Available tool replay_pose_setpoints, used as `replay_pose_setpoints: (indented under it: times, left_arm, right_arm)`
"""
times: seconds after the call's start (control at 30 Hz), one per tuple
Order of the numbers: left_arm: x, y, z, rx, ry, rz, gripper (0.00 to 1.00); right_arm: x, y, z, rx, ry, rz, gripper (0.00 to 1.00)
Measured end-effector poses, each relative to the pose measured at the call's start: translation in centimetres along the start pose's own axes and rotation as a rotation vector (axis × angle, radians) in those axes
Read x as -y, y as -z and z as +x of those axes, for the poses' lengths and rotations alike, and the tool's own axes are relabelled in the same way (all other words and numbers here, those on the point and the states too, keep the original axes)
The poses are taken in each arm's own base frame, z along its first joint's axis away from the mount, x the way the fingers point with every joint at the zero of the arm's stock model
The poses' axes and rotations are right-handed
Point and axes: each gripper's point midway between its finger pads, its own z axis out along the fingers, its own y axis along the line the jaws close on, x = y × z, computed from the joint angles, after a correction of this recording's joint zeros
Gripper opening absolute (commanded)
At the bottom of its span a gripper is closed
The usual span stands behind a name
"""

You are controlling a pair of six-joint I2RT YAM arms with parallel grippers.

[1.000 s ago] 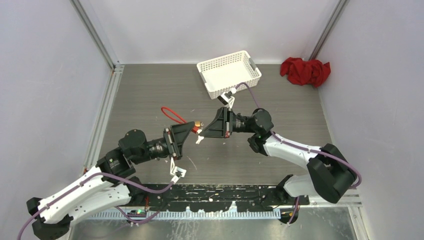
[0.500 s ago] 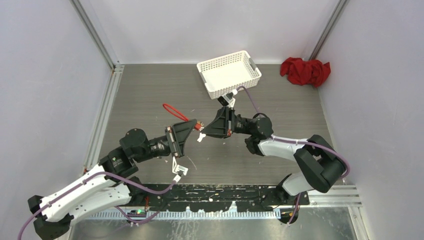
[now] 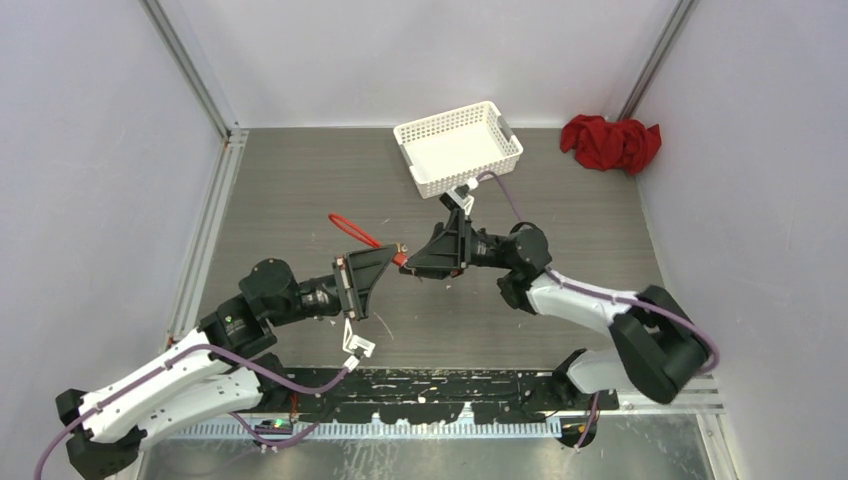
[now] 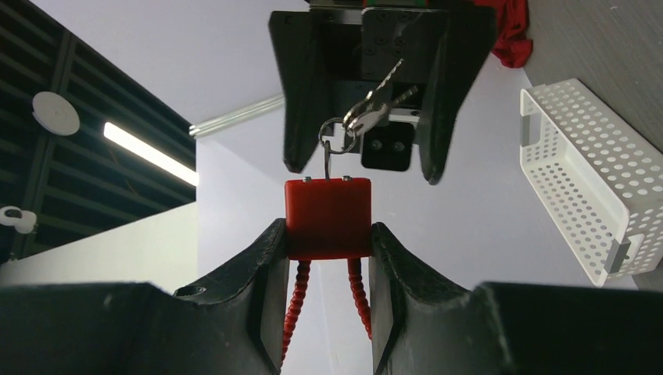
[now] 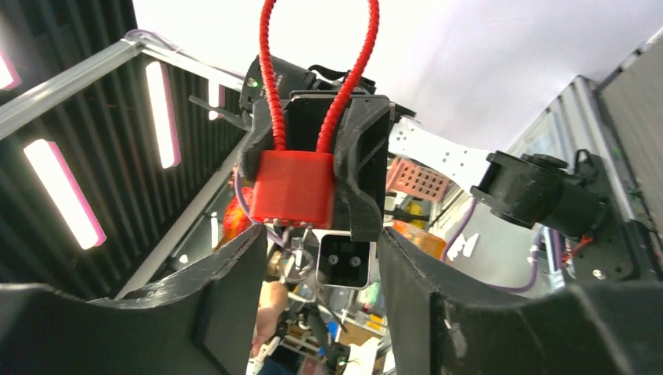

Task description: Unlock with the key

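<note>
A red padlock [image 4: 327, 215] with a red cable shackle [image 5: 313, 70] is pinched by its sides in my left gripper [image 4: 328, 234], held up above the table. A key [image 4: 327, 160] sticks in the lock's far end. A ring with more keys [image 4: 374, 103] hangs from it. My right gripper [image 5: 317, 266] faces the lock head-on, its jaws apart on either side of the keys without touching them. In the top view the two grippers meet over the table's middle, left gripper [image 3: 388, 260] and right gripper [image 3: 414, 265], with the padlock [image 3: 399, 257] between them.
A white perforated basket [image 3: 460, 140] stands at the back, just behind the right wrist. A crumpled red cloth [image 3: 612, 142] lies in the back right corner. Grey walls close in three sides.
My right gripper was shut on the key and has opened, letting it go; the key stays in the lock. The left gripper keeps its hold on the padlock.
</note>
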Motion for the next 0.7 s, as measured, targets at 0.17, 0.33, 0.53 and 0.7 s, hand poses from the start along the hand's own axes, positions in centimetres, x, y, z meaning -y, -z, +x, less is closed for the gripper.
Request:
replay_pose_setpoints:
  times: [0.17, 0.33, 0.53, 0.7]
  left_arm:
    - [0.5, 0.0, -0.2, 0.007, 0.037, 0.014, 0.00]
    - [0.9, 0.0, -0.4, 0.012, 0.057, 0.029, 0.00]
    - [1.8, 0.0, -0.3, 0.009, 0.136, 0.080, 0.00]
    - [2.4, 0.2, 0.3, -0.019, 0.274, 0.140, 0.00]
  right_arm:
    - [-1.9, 1.1, -0.4, 0.017, 0.166, 0.087, 0.71]
    - [-2.3, 1.8, -0.2, 0.009, 0.277, 0.155, 0.76]
    - [0.8, 3.1, -1.7, 0.031, 0.426, 0.396, 0.77]
    - [-1.1, 4.0, -3.3, 0.101, 0.658, 0.467, 0.77]
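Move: The keys hang on their ring from the red lock, just inside the right hand's half-open fingertips: about 3 cm to its left, level fore and aft, 1 cm above. The lock body is some 5 cm to that hand's left and 2 cm above, with its red cable loop some 14 cm left and 5 cm farther out. The left hand has the keys about 4 cm to its right, 1 cm back. Opening wider, the right hand leaves the keys, about 4 cm right, 3 forward; left still grips the lock. ##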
